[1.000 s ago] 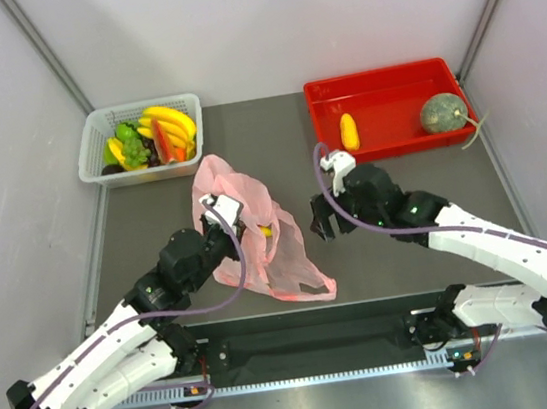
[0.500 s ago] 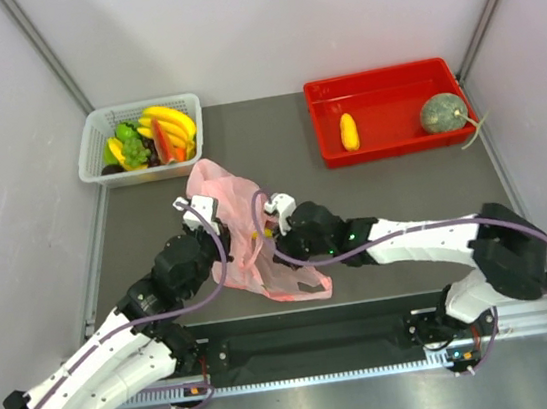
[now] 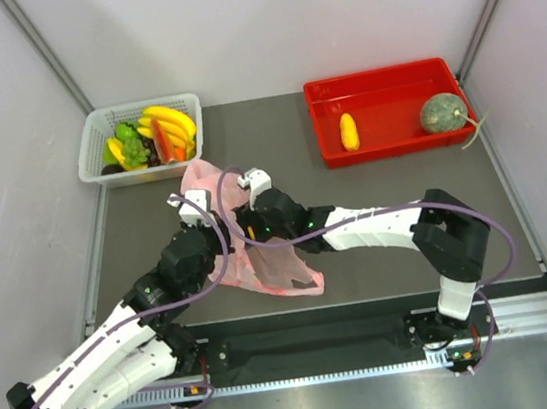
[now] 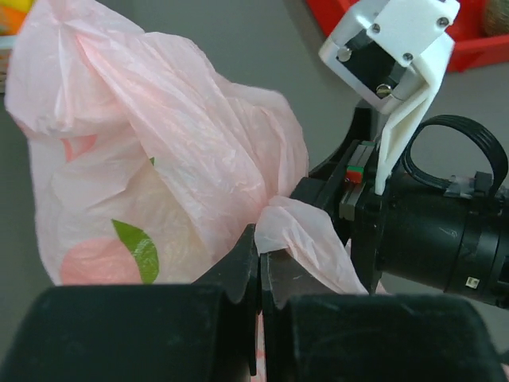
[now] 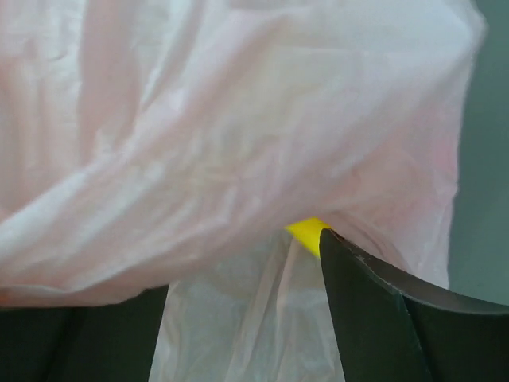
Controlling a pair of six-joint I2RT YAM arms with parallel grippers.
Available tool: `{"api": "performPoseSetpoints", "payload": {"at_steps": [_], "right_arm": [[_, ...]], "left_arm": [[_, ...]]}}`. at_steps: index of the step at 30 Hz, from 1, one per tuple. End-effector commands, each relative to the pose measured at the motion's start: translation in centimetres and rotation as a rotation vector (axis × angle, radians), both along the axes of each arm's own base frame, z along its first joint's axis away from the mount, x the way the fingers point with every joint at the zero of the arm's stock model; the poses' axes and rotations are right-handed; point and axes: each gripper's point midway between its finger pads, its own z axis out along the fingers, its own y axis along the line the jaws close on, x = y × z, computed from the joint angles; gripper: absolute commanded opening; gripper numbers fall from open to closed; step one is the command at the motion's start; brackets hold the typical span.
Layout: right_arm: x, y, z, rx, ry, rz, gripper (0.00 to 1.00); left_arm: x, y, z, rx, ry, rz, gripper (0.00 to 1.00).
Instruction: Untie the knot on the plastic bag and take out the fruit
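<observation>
The pink plastic bag [image 3: 280, 269] lies crumpled at the table's middle. My left gripper [image 3: 204, 212] is shut on a fold of its film [image 4: 296, 231] at the upper left and holds it up. My right gripper [image 3: 249, 230] is open and pushed in among the bag's folds from the right, with film [image 5: 238, 159] draped over its jaws. A small yellow fruit [image 5: 306, 232] shows just past its right finger [image 5: 382, 318]. A peach fruit with a green leaf [image 4: 89, 264] is printed on the film. No tied knot shows. A green melon [image 3: 440, 113] and an orange oblong fruit [image 3: 349, 132] lie in the red tray [image 3: 378, 82].
A white basket [image 3: 93, 137] with larger bananas, grapes and red slices stands at the back left. The red tray stands at the back right. The right arm [image 3: 377, 226] stretches across the table's middle. Grey walls close in both sides.
My right gripper has swung left from beside the bag into the bag's folds. My left gripper has shifted a little left and back, still gripping the film.
</observation>
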Motion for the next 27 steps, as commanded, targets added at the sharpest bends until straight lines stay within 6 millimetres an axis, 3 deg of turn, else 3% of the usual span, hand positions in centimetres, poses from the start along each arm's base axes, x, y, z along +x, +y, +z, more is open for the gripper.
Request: {"api": "performPoseSetpoints", "payload": {"at_steps": [1,2,7,16,20,27], "right_arm": [[3.5,0.8,0.9,0.014,-0.046,-0.171,0.74],[3.8,0.7,0.6,0.002,-0.038,-0.193,0.82],[5.7,1.0,-0.3,-0.032,-0.058,-0.291,1.0],[8.2,0.4,-1.8,-0.084,-0.083,-0.409,0.99],[9.5,0.8,-3.4,-0.094,-0.05,-0.416,1.0],[9.6,0.6,-6.0,-0.082,-0.013,-0.424,1.0]], "left_arm": [[0.7,-0.5,2.4,-0.096,-0.068,0.021,0.0],[0.8,-0.4,2.5,-0.094,-0.077,0.024,0.0],[0.7,0.2,1.1,-0.07,-0.084,0.036,0.0],[0.1,0.3,-1.0,-0.08,-0.074,0.022,0.0],[0.1,0.6,-1.7,-0.074,-0.071,0.029,0.0],[-0.2,0.4,-3.0,-0.085,-0.045,0.024,0.0]]}}
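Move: The yellow fruit in the bag lies about 6 cm ahead of the right hand, 2 cm left and 8 cm below. From that hand, the bag rim, still pinched by the left fingers, is about 1 cm back, 4 cm left and 9 cm above; the loose bag handle is some 13 cm back, 10 cm right and 11 cm below. From the left hand the yellow fruit lies about 7 cm ahead, 3 cm right and 17 cm below. Opening fully, the right hand reaches about 9 cm forward and 6 down towards the fruit; left lowers the bag. ##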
